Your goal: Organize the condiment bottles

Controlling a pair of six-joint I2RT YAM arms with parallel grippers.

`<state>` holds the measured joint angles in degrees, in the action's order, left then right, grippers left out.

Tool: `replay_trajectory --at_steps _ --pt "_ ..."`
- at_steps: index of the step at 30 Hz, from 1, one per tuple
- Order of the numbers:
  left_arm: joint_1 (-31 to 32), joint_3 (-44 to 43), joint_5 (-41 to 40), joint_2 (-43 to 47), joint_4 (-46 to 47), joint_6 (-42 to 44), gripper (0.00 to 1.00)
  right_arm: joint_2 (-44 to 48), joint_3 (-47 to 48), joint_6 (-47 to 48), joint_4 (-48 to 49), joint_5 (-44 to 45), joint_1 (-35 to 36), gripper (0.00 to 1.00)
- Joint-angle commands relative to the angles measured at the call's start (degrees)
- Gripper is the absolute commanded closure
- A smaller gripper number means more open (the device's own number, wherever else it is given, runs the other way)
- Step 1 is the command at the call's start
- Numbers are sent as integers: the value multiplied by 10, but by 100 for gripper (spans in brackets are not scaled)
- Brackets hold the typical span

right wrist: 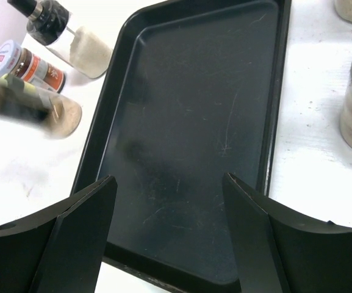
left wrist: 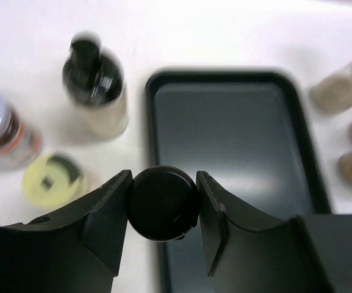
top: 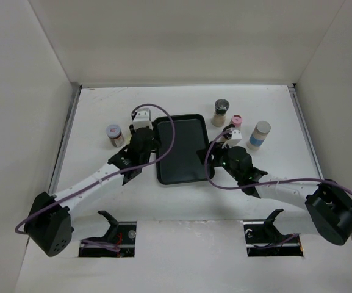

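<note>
My left gripper point(left wrist: 162, 204) is shut on the round black cap of a condiment bottle point(left wrist: 162, 201) at the left rim of the black tray point(left wrist: 224, 134). Beside it on the table stand a black-capped cream bottle point(left wrist: 96, 85), a red-labelled jar point(left wrist: 2, 131) and a yellow-capped one point(left wrist: 53, 180). My right gripper point(right wrist: 169, 226) hangs open over the near end of the tray point(right wrist: 188, 122), nothing between its fingers. To the tray's right stand a dark-capped jar point(top: 221, 113), a pink-capped bottle point(top: 237, 122) and a blue-labelled bottle point(top: 260, 135).
White walls enclose the table on three sides. The left arm point(top: 96, 180) reaches in from the bottom left and the right arm point(top: 285, 189) from the bottom right, cables looping above the tray. The tray holds nothing.
</note>
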<state>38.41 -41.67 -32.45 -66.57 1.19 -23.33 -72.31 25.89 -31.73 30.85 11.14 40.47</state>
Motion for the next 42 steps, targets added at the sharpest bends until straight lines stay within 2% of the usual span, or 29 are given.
replay_trajectory --at_steps 1,8,19,24,27,31,34,37,42 --pt "-8 -62 12 -53 92 25 72 13 14 -7 30 -2 -5 24" --pt "-50 -182 63 -236 153 36 73 28 8 -7 28 0 -11 24" --pt "-80 -252 83 -356 176 41 72 18 13 -8 27 -9 -11 24" --pt "-87 -255 84 -389 176 41 67 16 13 -9 27 -10 -11 24" --pt "-88 -255 85 -400 175 39 55 20 11 -8 27 -8 -11 23" --pt "-85 -247 83 -389 175 40 35 18 12 -8 27 -10 -11 23" --pt "-76 -237 79 -350 171 43 24 18 11 -10 29 -9 -11 23" --pt "-65 -207 76 -282 169 46 18 17 13 -9 26 -10 -11 22" --pt "-62 -113 47 -135 145 37 18 20 10 -11 26 -10 -14 22"
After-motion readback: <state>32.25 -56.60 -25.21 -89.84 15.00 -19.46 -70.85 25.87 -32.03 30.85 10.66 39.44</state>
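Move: The small black-capped bottle is already in my left fingers, off the table. Its spot inside the tray's far-left corner lies some 15 cm ahead, 5 cm right and 13 cm below. About 11 cm ahead and 4 cm left stands the tall black-capped bottle; the yellow-lidded bottle is 1 cm ahead, 6 cm left, both roughly 8 cm lower. From my right hand the spot is about 17 cm ahead, 14 cm left, 8 cm down. I carry the small bottle forward about 15 cm and a little to the right with my left hand, past the tall black-capped bottle, first rising slightly and then lowering it into the tray's far-left corner. There I open my fingers to let go, then lift clear some 7 cm while drawing back towards myself. ##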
